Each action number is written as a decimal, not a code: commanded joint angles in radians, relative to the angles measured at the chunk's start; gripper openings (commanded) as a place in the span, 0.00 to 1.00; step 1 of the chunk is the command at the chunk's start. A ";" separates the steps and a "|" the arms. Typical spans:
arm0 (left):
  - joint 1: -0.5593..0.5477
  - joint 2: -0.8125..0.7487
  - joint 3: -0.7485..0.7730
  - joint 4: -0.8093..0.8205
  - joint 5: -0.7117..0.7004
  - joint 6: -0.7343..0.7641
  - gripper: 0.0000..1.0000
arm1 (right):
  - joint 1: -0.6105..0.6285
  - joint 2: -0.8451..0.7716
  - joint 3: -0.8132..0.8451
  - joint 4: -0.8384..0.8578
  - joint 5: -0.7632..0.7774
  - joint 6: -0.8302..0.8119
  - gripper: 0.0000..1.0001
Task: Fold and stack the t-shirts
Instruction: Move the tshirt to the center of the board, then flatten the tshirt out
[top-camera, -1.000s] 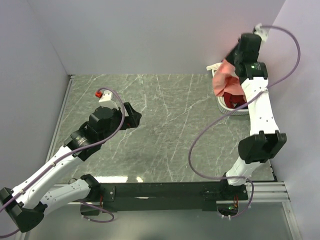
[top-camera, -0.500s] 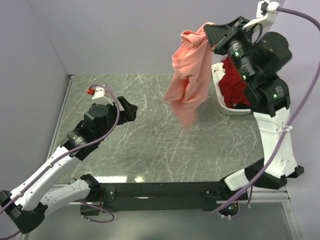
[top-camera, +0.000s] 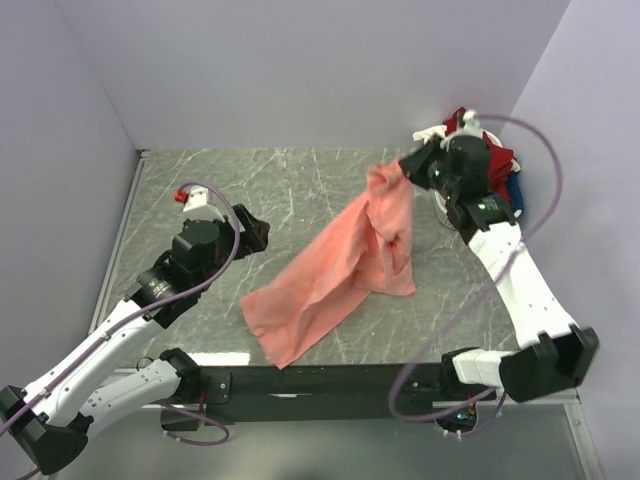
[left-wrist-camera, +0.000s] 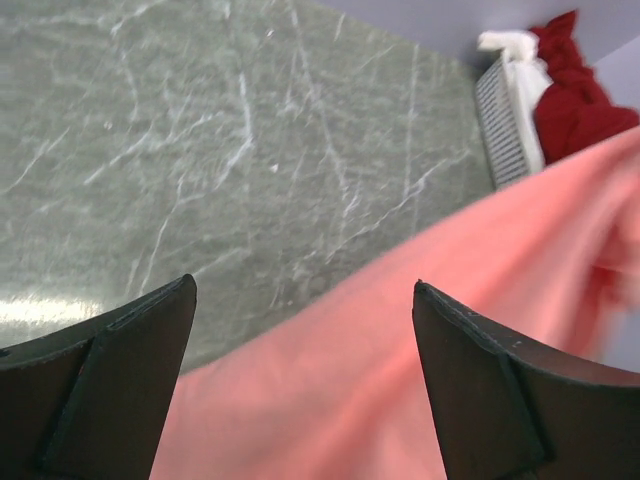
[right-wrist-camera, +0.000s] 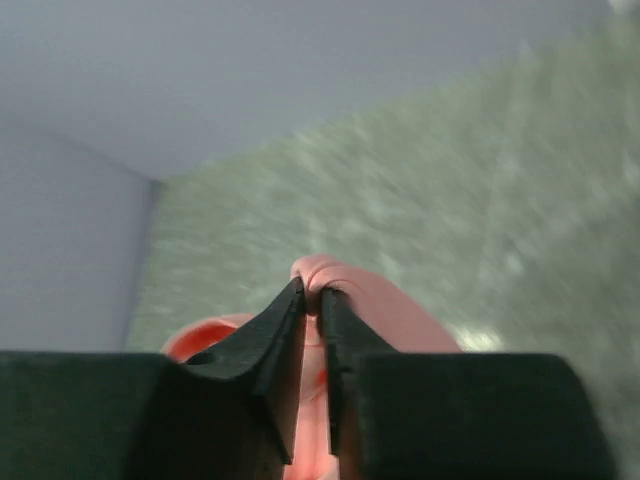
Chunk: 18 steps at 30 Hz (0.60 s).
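A salmon-pink t-shirt (top-camera: 340, 270) stretches in a diagonal band across the table, from the back right down to the near edge. My right gripper (top-camera: 408, 165) holds its upper end. In the right wrist view the gripper (right-wrist-camera: 312, 290) is shut on a fold of that pink t-shirt (right-wrist-camera: 380, 300). My left gripper (top-camera: 258, 232) hovers at the left, beside the shirt's lower part. Its jaws (left-wrist-camera: 300, 285) stand wide open, with pink cloth (left-wrist-camera: 400, 400) below them and nothing between them. A dark red t-shirt (top-camera: 497, 160) (left-wrist-camera: 575, 90) lies heaped in the basket, with a bit of blue cloth (top-camera: 517, 190) beside it.
The white slatted basket (left-wrist-camera: 500, 120) stands at the back right corner, mostly hidden behind my right arm in the top view. Grey walls close off the left, back and right. The marble tabletop (top-camera: 250, 180) shows bare at the back left.
My right arm lifted the pink t-shirt out of the basket, swung it high and brought it down, so it now trails across the table toward the near left. The left gripper barely moved.
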<state>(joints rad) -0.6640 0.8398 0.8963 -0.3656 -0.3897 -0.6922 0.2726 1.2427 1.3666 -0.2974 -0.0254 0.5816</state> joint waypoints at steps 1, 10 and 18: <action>0.006 -0.025 -0.051 0.004 -0.011 -0.024 0.93 | -0.127 0.041 -0.133 0.081 -0.106 0.057 0.24; 0.006 -0.061 -0.310 0.076 0.119 -0.158 0.78 | -0.101 -0.043 -0.438 0.119 -0.076 0.026 0.56; -0.129 -0.018 -0.484 0.163 0.180 -0.256 0.66 | -0.023 -0.100 -0.645 0.141 0.024 0.001 0.56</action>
<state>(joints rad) -0.7269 0.8173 0.4210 -0.2859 -0.2241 -0.8902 0.2413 1.1599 0.7765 -0.2062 -0.0456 0.6006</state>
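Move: The right hand has the t-shirt's gathered end in its fingertips. The spot on the board where this end is to lie is about straight below, some 36 cm down. The basket stands roughly 8 cm farther out and 18 cm to the right, its middle about 28 cm lower. From the left hand, the t-shirt's free end is about 8 cm back, 4 cm to the right and some 27 cm below. The right fingers open about halfway and let go of the t-shirt's gathered end as the hand plunges, easing back late, to finish some 22 cm lower, tipped down over the cloth. Meanwhile the left hand sinks about 19 cm and draws back 6 towards the free end, tipping down some 25 degrees, its gap narrowing by about a third without gripping. ##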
